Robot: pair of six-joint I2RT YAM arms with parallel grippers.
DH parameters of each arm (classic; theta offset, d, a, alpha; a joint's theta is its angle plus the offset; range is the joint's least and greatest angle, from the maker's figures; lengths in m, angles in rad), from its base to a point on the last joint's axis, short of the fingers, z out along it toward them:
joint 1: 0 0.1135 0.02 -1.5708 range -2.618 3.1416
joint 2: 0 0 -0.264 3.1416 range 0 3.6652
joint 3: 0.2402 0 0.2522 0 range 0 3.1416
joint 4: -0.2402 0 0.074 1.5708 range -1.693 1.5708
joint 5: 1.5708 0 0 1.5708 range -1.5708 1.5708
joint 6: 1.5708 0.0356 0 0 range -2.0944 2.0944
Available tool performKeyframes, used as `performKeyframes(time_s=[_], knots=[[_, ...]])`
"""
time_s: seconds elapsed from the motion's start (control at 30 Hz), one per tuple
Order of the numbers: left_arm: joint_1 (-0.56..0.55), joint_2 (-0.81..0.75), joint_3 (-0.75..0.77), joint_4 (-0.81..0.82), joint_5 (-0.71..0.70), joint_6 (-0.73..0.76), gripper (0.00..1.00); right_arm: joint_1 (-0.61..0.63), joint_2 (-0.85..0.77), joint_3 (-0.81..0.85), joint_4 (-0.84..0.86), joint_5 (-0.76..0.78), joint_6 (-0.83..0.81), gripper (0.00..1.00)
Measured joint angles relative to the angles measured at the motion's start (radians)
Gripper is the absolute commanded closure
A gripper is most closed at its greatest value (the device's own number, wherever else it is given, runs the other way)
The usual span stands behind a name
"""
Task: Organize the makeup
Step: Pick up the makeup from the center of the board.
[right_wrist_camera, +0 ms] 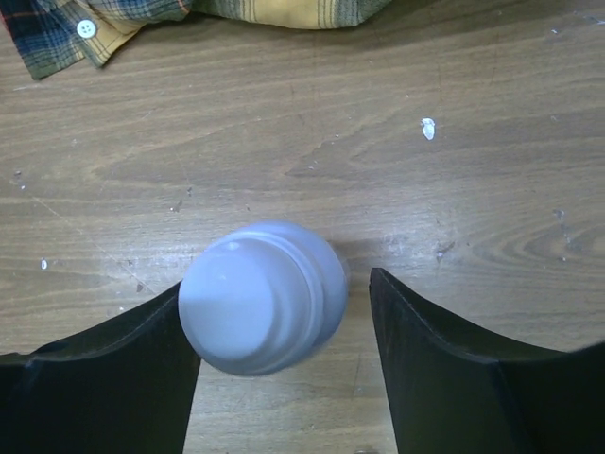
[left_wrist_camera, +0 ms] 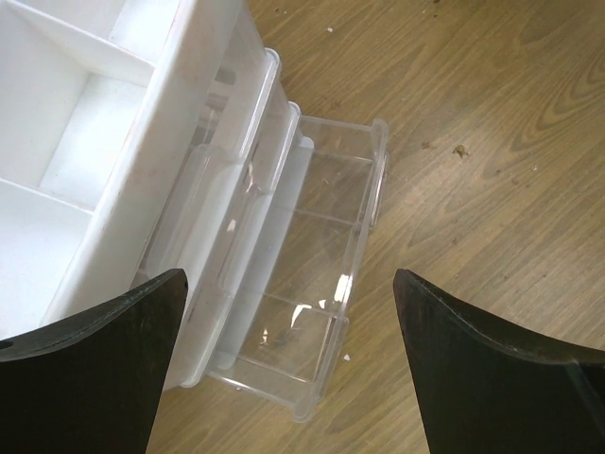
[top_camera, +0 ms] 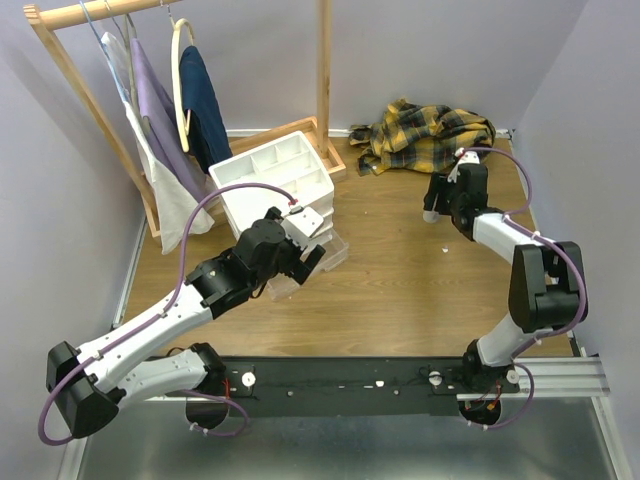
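A small white capped bottle (right_wrist_camera: 260, 298) stands on the wooden floor between the fingers of my right gripper (right_wrist_camera: 276, 282). It leans against the left finger, and a strip of floor shows between it and the right finger. In the top view the bottle (top_camera: 430, 214) shows just under the right gripper (top_camera: 433, 203), near the plaid cloth. My left gripper (left_wrist_camera: 288, 279) hangs wide open and empty over the pulled-out clear drawer (left_wrist_camera: 321, 236) of the white drawer unit (top_camera: 270, 180). No other makeup is in view.
A yellow plaid cloth (top_camera: 430, 135) lies crumpled at the back right, and its edge (right_wrist_camera: 95, 28) reaches the right wrist view. A wooden clothes rack (top_camera: 150, 100) with hanging garments stands at the back left. Small white specks (right_wrist_camera: 427, 128) dot the floor.
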Motion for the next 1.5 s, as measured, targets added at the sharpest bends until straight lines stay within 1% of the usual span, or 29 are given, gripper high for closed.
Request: performKeyframes(time_s=[0.1,0.13,0.2,0.23,0.27,0.33,0.37,0.53,0.57,0.7,0.73,0.83,0.87,0.9,1.03,1.07,1.1,1.13,1.27,1.37,1.5], knots=[[0.0,-0.004,-0.005,0.006,0.009,0.0,0.01,0.0,-0.017,-0.016,0.023,0.018,-0.005,0.31],[0.0,-0.005,-0.006,0.008,0.013,0.0,0.01,0.0,-0.023,-0.019,0.03,0.021,-0.005,0.36],[0.004,-0.006,-0.008,0.012,0.02,-0.001,0.01,0.0,-0.034,-0.022,0.048,0.027,-0.009,0.37],[0.005,-0.007,-0.009,0.014,0.023,-0.003,0.01,0.0,-0.038,-0.023,0.055,0.028,-0.01,0.42],[0.005,-0.007,-0.01,0.015,0.025,-0.004,0.01,0.0,-0.04,-0.024,0.061,0.029,-0.011,0.43],[0.006,-0.008,-0.01,0.014,0.031,-0.006,0.01,0.0,-0.049,-0.031,0.079,0.031,-0.013,0.54],[0.006,-0.009,-0.01,0.015,0.034,-0.007,0.01,0.0,-0.05,-0.034,0.083,0.031,-0.013,0.55],[0.013,-0.014,-0.01,0.016,0.056,-0.012,0.01,0.0,-0.05,-0.035,0.088,0.028,-0.019,0.77],[0.016,-0.017,-0.01,0.018,0.064,-0.013,0.01,0.0,-0.055,-0.035,0.084,0.022,-0.019,0.77],[0.019,-0.028,-0.014,0.034,0.092,-0.016,0.01,0.0,-0.105,-0.049,0.055,-0.035,-0.011,0.86],[0.019,-0.031,-0.015,0.037,0.105,-0.016,0.01,0.0,-0.126,-0.051,0.046,-0.057,-0.008,0.91],[0.019,-0.033,-0.016,0.04,0.134,-0.016,0.01,-0.001,-0.213,-0.051,0.009,-0.194,-0.01,1.0],[0.019,-0.034,-0.018,0.045,0.156,-0.015,0.01,-0.002,-0.232,-0.051,0.003,-0.232,-0.017,0.99],[0.021,-0.036,-0.021,0.051,0.185,-0.014,0.01,-0.004,-0.256,-0.051,-0.006,-0.316,-0.036,0.99],[0.021,-0.04,-0.032,0.074,0.27,-0.016,0.01,-0.005,-0.298,-0.051,-0.027,-0.566,-0.079,0.99],[0.021,-0.042,-0.038,0.092,0.298,-0.02,0.01,-0.005,-0.299,-0.051,-0.045,-0.686,-0.096,0.99],[0.021,-0.043,-0.041,0.108,0.32,-0.029,0.01,-0.005,-0.299,-0.051,-0.05,-0.712,-0.098,0.99],[0.021,-0.043,-0.042,0.124,0.343,-0.039,0.01,-0.005,-0.298,-0.051,-0.068,-0.795,-0.107,0.99],[0.021,-0.005,-0.019,0.165,0.389,-0.087,0.01,-0.005,-0.294,-0.051,-0.092,-1.02,-0.116,0.99],[0.018,0.085,0.054,0.172,0.402,-0.142,0.01,-0.005,-0.287,-0.053,-0.068,-1.136,-0.071,0.99],[0.016,0.203,0.143,0.183,0.406,-0.195,0.01,-0.001,-0.28,-0.065,-0.002,-1.232,0.016,0.99]])
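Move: Just ahead of the right hand, about 1 cm out, stands the white makeup bottle, its middle some 4 cm lower. The plaid shirt lies roughly 23 cm ahead, 1 cm right; the clear open drawer some 16 cm back, 32 cm left. From the left hand, the bottle is about 22 cm ahead, 34 cm right; the clear drawer 3 cm ahead, 2 cm right; the white box 17 cm ahead, 7 cm left. Closing on the upper part of the makeup bottle while easing up a little, the right hand grips it, then sweeps it left, back and up, about 15, 15 and 13 cm, turning some 60 degrees counter-clockwise as its left side rises. The left hand, fingers still open, goes about 10 cm right towards the bottle, rising slightly. ##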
